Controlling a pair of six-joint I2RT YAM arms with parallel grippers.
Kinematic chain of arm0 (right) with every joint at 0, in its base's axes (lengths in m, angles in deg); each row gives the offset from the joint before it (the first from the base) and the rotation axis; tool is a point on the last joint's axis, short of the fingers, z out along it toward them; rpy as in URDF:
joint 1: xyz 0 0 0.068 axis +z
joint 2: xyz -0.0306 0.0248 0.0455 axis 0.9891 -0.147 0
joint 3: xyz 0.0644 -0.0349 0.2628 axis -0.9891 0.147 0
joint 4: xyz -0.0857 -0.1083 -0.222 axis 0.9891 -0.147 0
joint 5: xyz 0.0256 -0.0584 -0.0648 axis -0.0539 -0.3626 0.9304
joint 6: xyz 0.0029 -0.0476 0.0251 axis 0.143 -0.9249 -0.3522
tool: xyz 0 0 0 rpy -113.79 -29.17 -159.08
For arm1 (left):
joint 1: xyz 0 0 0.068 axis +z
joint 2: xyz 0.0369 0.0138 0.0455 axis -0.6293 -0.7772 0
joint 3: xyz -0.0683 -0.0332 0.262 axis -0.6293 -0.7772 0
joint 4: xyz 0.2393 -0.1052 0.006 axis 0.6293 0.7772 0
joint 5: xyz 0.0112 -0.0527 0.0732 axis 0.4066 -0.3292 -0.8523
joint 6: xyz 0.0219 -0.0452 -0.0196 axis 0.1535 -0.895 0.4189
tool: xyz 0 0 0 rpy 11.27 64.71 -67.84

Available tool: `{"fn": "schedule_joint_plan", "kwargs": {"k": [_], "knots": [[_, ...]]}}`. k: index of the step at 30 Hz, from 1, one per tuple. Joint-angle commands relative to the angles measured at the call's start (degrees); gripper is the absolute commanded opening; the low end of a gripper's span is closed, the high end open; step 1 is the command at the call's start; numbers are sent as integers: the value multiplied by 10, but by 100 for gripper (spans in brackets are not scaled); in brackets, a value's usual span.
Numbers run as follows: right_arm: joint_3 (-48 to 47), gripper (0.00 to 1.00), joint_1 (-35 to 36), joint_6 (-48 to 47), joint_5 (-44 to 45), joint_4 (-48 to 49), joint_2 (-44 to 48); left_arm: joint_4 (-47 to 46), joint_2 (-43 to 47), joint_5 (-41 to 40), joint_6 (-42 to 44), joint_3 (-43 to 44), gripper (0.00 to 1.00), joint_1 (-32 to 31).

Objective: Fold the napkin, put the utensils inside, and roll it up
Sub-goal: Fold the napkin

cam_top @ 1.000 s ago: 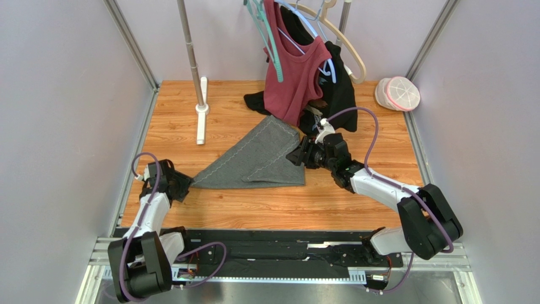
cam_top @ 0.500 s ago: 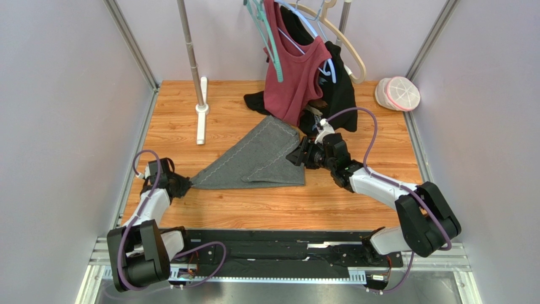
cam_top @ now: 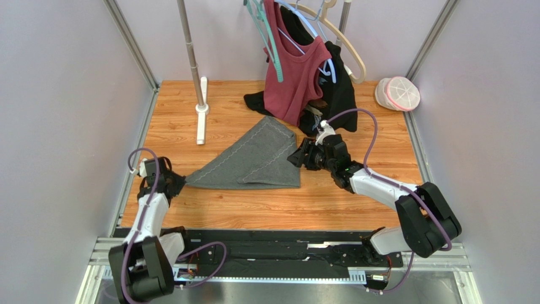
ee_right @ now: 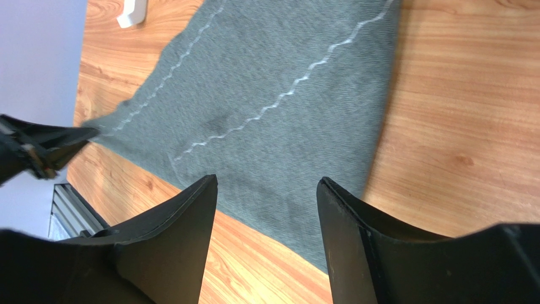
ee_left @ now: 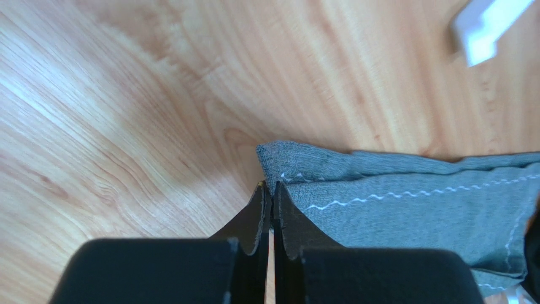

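Note:
The napkin (cam_top: 253,161) is dark grey with pale zigzag stitching and lies folded into a triangle on the wooden table. My left gripper (cam_top: 180,182) is shut on its left corner, low on the table; in the left wrist view the jaws (ee_left: 271,188) pinch the cloth's tip (ee_left: 285,158). My right gripper (cam_top: 293,158) is open and empty, hovering over the napkin's right edge; in the right wrist view its fingertips (ee_right: 266,180) straddle the cloth (ee_right: 272,107). The left gripper also shows there (ee_right: 51,145). The spoon is out of view.
A maroon tank top (cam_top: 298,69) and a black garment (cam_top: 339,88) hang on hangers at the back, reaching the table just behind the napkin. A white rack foot (cam_top: 201,114) with a metal pole stands back left. A pink-white cap (cam_top: 398,93) lies back right.
My left gripper has pulled the napkin's left corner further left and the whole cloth has slid a little left. The right gripper has stayed open in about the same place.

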Motion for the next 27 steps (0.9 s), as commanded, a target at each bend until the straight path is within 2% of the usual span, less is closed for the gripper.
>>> {"fn": "schedule_joint_plan", "kwargs": {"k": [1,5,9,12,13,17,24,27], "knots": [[7,63,-3,-10,17,-12,22,26,86,-48,46,37,0,8],[8,62,-3,-14,20,-20,27,9,149,-21,80,45,0,6],[6,62,-3,-20,24,-24,26,-16,154,22,105,70,0,-13],[7,62,-3,-19,25,-25,25,-46,115,23,117,89,0,-75],[8,62,-3,-19,25,-25,26,-52,104,17,120,95,0,-120],[16,62,-3,-11,26,-25,38,-78,44,-16,150,136,0,-220],[41,62,-3,4,49,-32,65,-163,-79,-11,185,192,0,-357],[43,62,-4,6,52,-41,71,-200,-158,-1,208,226,0,-413]]}}
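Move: The napkin's left corner is already pinched in the left hand, a few centimetres above the table. The middle of the napkin body, its right flap already folded in, lies about 30 cm to this hand's right and 7 cm ahead. The near end of the white stand foot is some 15 cm ahead and 6 cm to the right. From the open right hand, the napkin's middle is about 11 cm left, 2 cm ahead and 8 cm below. The napkin's left corner is lifted and carried over towards the body: the left hand, fingers still shut on it, goes up nearly 10 cm with little sideways travel, then swings about 18 cm right and some 6 cm forward at that height, turning clockwise and tipping its fingertips up. The open right hand drifts a little right and back. ##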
